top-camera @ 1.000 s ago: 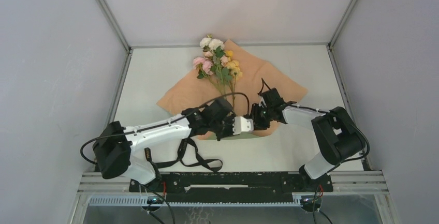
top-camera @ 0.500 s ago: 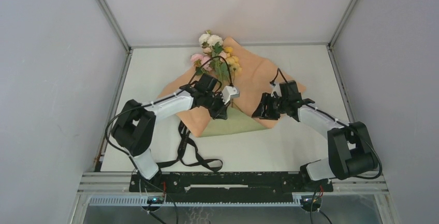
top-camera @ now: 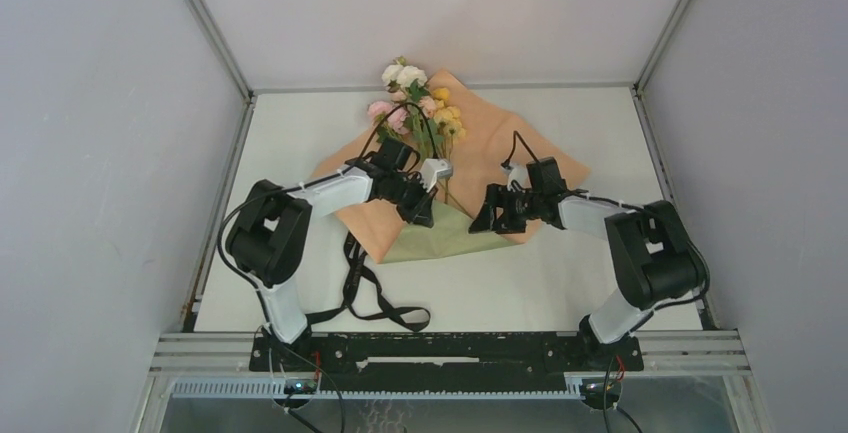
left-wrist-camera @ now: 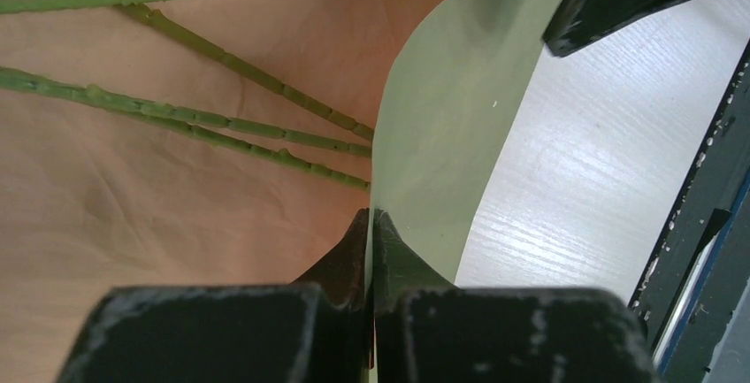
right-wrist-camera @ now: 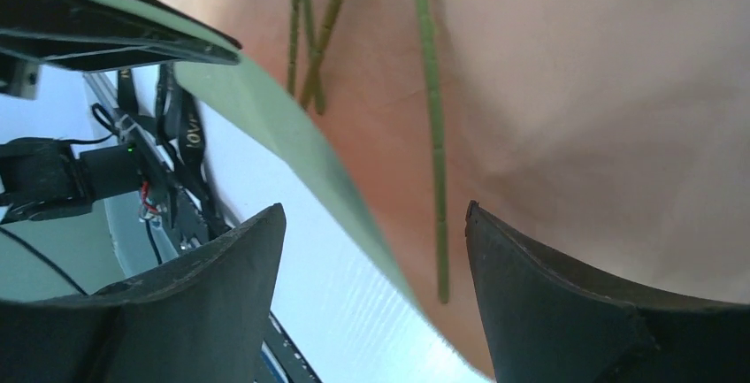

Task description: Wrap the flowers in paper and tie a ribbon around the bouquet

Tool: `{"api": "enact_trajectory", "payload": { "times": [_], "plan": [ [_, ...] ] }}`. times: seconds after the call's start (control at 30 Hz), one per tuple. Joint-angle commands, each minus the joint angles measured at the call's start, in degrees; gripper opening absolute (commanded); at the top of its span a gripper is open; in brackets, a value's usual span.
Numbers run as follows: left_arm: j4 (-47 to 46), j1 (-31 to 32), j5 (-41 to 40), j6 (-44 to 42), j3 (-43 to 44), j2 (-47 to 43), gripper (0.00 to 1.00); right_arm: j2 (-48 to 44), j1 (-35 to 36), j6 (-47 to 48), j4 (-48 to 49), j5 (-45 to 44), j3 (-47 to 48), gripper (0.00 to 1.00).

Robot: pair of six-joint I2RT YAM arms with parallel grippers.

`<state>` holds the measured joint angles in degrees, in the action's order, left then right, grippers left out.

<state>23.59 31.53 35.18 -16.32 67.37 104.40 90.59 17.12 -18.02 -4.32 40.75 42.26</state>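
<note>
The paper (top-camera: 500,138) lies peach face up on the table, its near corner folded up to show the olive face (top-camera: 450,240). The flowers (top-camera: 415,103) rest on it, blooms at the far end and thin green stems (left-wrist-camera: 203,122) running toward me. My left gripper (top-camera: 424,215) is shut on the paper's raised edge (left-wrist-camera: 451,109), just by the stem ends. My right gripper (top-camera: 484,221) hangs open to the right of the fold; between its fingers (right-wrist-camera: 373,210) are only the paper's edge (right-wrist-camera: 292,140) and one stem tip (right-wrist-camera: 440,250), both farther off. The black ribbon (top-camera: 352,273) lies loose near the left arm's base.
A black rail (top-camera: 450,351) runs along the table's near edge. Grey enclosure walls (top-camera: 110,153) close in both sides and the back. White tabletop (top-camera: 590,283) shows to the right of the paper.
My left gripper has carried the paper's near corner away from the front edge toward the stems, folding it over. The right gripper has opened wide and risen a little.
</note>
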Motion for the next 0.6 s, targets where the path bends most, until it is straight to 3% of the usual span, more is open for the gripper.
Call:
{"api": "enact_trajectory", "payload": {
  "times": [0.0, 0.1, 0.17, 0.33, 0.43, 0.53, 0.57],
  "plan": [
    [-1.60, -0.05, 0.07, 0.93, 3.51, 1.24, 0.00, 3.85, 1.51, 3.23, 3.71, -0.74, 3.58, 0.84],
    [-1.84, -0.09, -1.73, 1.22, 3.38, 1.93, 0.00, 5.39, 1.83, 3.11, 3.71, -1.50, 3.79, 0.80],
    [-2.50, -0.07, -4.31, 2.54, 3.47, 2.39, 0.00, 5.79, 1.83, 2.95, 3.40, -2.66, 3.79, 0.72],
    [-3.15, -0.16, -7.47, 4.65, 3.87, 2.59, 0.00, 6.02, 1.34, 2.35, 0.89, -3.79, 3.78, 0.22],
    [-3.91, -0.15, -7.96, 5.85, 3.65, 2.18, 0.02, 6.65, 1.39, 1.75, -0.11, -4.20, 3.79, 0.04],
    [-4.16, -0.15, -9.59, 6.09, 3.53, 1.96, 0.03, 6.44, 1.29, 0.29, -1.85, -8.61, 3.78, 0.00],
    [-4.10, -0.16, -10.01, 5.50, 3.46, 1.95, 0.03, 5.99, 1.14, -0.53, -2.86, -11.56, 3.79, 0.07]
  ]
}}
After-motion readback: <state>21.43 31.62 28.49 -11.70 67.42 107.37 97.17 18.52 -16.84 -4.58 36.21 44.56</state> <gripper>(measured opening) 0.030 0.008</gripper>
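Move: For the open right hand, the free edge of the green paper flap lies about 1 cm ahead and 3 cm below, with the lone stem's end 1 cm ahead and 2 cm left, under it. The left hand already pinches this flap; the bunched stem ends it is folding over lie some 4 cm to its right, 2 cm ahead and 3 cm below, and the black ribbon about 13 cm back and 11 cm left. The right fingers shut from nearly wide open on the edge of the green flap and pinch the paper just by the lone stem, while that hand sinks about 3 cm and edges slightly forward. The left hand keeps its pinch on the flap and lowers it some 2.5 cm towards the stems, easing forward 1.5 cm and turning slightly counter-clockwise. ##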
